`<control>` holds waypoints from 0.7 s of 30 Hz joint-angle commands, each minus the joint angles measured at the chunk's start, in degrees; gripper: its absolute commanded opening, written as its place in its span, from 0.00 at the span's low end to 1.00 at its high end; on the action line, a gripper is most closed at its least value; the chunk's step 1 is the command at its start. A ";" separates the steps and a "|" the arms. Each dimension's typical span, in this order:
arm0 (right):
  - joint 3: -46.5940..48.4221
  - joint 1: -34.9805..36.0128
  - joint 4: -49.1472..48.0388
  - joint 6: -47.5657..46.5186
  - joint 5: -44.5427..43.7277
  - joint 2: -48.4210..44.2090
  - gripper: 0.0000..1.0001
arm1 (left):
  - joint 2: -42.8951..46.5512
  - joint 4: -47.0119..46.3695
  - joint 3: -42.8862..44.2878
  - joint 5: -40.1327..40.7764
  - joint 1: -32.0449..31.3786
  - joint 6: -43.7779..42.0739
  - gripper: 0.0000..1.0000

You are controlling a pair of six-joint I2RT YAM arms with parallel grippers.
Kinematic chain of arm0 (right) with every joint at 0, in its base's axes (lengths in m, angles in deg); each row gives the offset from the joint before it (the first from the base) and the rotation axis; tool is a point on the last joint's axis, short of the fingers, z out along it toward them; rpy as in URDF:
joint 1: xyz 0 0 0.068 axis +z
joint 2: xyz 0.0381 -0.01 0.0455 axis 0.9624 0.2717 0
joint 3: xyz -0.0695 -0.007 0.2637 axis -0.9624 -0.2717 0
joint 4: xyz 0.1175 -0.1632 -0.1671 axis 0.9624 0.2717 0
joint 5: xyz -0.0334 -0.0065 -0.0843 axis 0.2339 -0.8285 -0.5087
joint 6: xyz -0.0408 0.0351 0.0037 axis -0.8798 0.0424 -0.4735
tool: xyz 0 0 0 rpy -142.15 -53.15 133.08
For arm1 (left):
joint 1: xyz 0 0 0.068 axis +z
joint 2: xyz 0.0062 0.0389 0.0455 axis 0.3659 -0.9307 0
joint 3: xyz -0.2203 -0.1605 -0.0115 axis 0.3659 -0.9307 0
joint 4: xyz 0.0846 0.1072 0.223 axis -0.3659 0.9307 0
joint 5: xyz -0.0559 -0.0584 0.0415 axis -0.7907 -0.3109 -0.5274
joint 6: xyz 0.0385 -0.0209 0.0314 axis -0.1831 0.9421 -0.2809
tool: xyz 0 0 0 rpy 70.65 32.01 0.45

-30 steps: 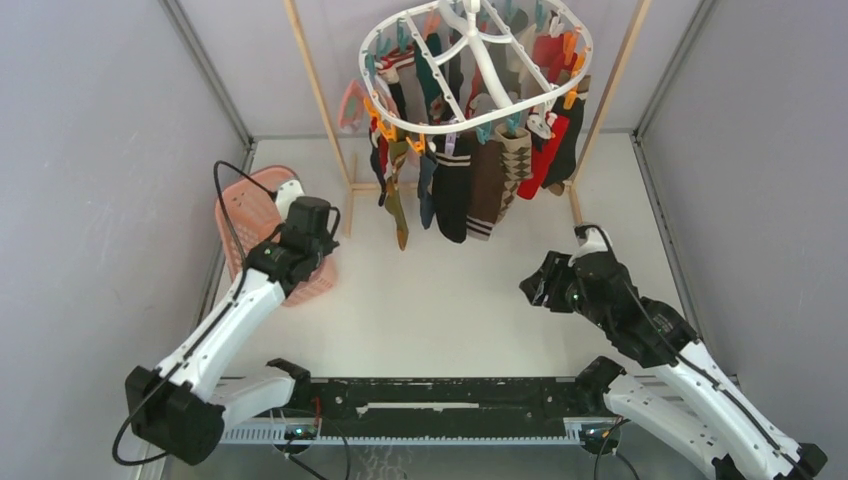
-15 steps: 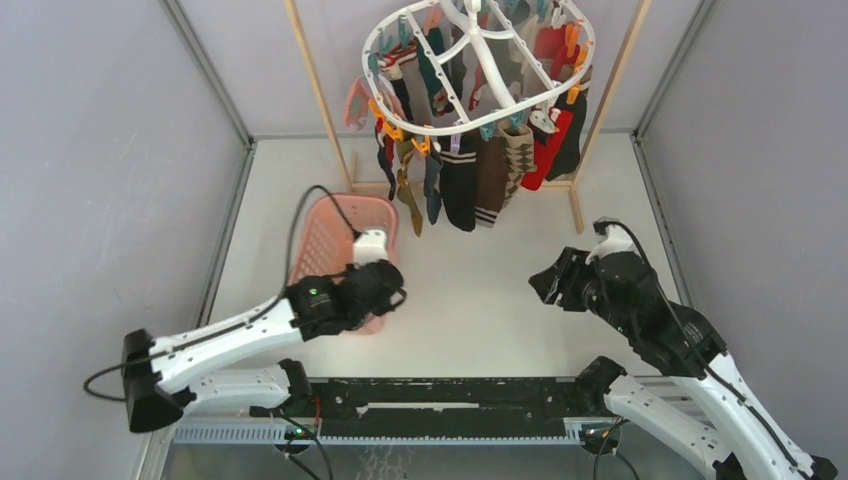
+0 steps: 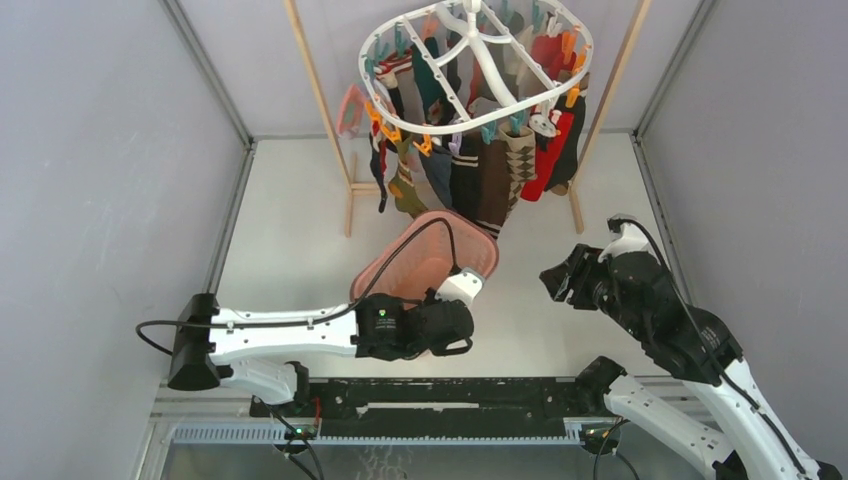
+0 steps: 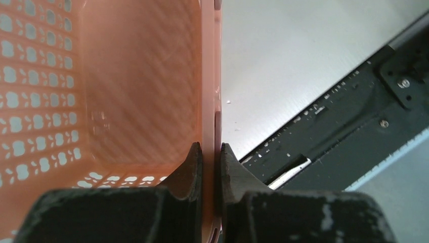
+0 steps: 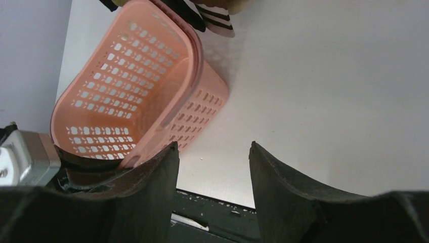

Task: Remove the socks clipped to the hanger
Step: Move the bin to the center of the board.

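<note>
The white oval hanger (image 3: 478,60) hangs at the top centre with several socks (image 3: 490,180) clipped under it in red, black, brown, teal and argyle. My left gripper (image 3: 455,325) is shut on the rim of the pink lattice basket (image 3: 425,262), tilted up just below the socks. In the left wrist view the fingers (image 4: 192,167) pinch the basket's wall (image 4: 210,91). My right gripper (image 3: 557,280) is open and empty at the right. Its view shows the basket (image 5: 131,86) and sock tips (image 5: 215,17) at the top.
The wooden-framed rail (image 3: 320,100) carries the hanger, its posts standing on the table (image 3: 600,190) at the back. Grey walls close in the left and right sides. A black base bar (image 3: 440,395) runs along the near edge.
My left arm has swung the pink basket from the left side of the table to the centre, under the socks. The right gripper has shifted slightly right and stays open.
</note>
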 commanded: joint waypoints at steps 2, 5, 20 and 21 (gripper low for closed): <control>3.74 -1.13 1.57 -2.05 -2.67 -1.11 0.61 | 1.43 -8.28 2.90 -7.83 -1.03 -11.50 0.03; 4.27 -2.26 1.78 -2.46 -2.68 -1.16 0.61 | 1.03 -11.39 1.46 -12.04 -1.08 -15.83 0.03; 3.89 -7.55 1.08 -5.27 0.06 1.51 0.61 | -1.31 -18.61 -3.33 -16.40 -1.02 -22.89 0.51; 3.70 -8.13 0.74 -5.59 0.34 1.71 0.62 | -1.10 -18.51 -3.58 -15.98 -1.02 -22.46 0.53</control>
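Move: The left gripper is already shut on the bin's near rim. The bin's middle is about 9 cm ahead, 4 cm left and 8 cm below it; its resting spot on the board is some 6 cm ahead and 6 cm right. The brown sock with the striped toe hangs about 21 cm ahead and 5 cm right, the olive sock 20 cm ahead and 7 cm left. From the right hand, the bin's middle lies roughly 18 cm left, 3 cm ahead and 17 cm below. Swing the left gripper, still pinching the near rim, about 6 cm right and 4 cm back, turning it some 30 degrees clockwise so the bin comes round towards the right hand. As it slows, open the fingers about halfway to free the rim between them. Shift the open right gripper 2–3 cm right, away from the left arm. ##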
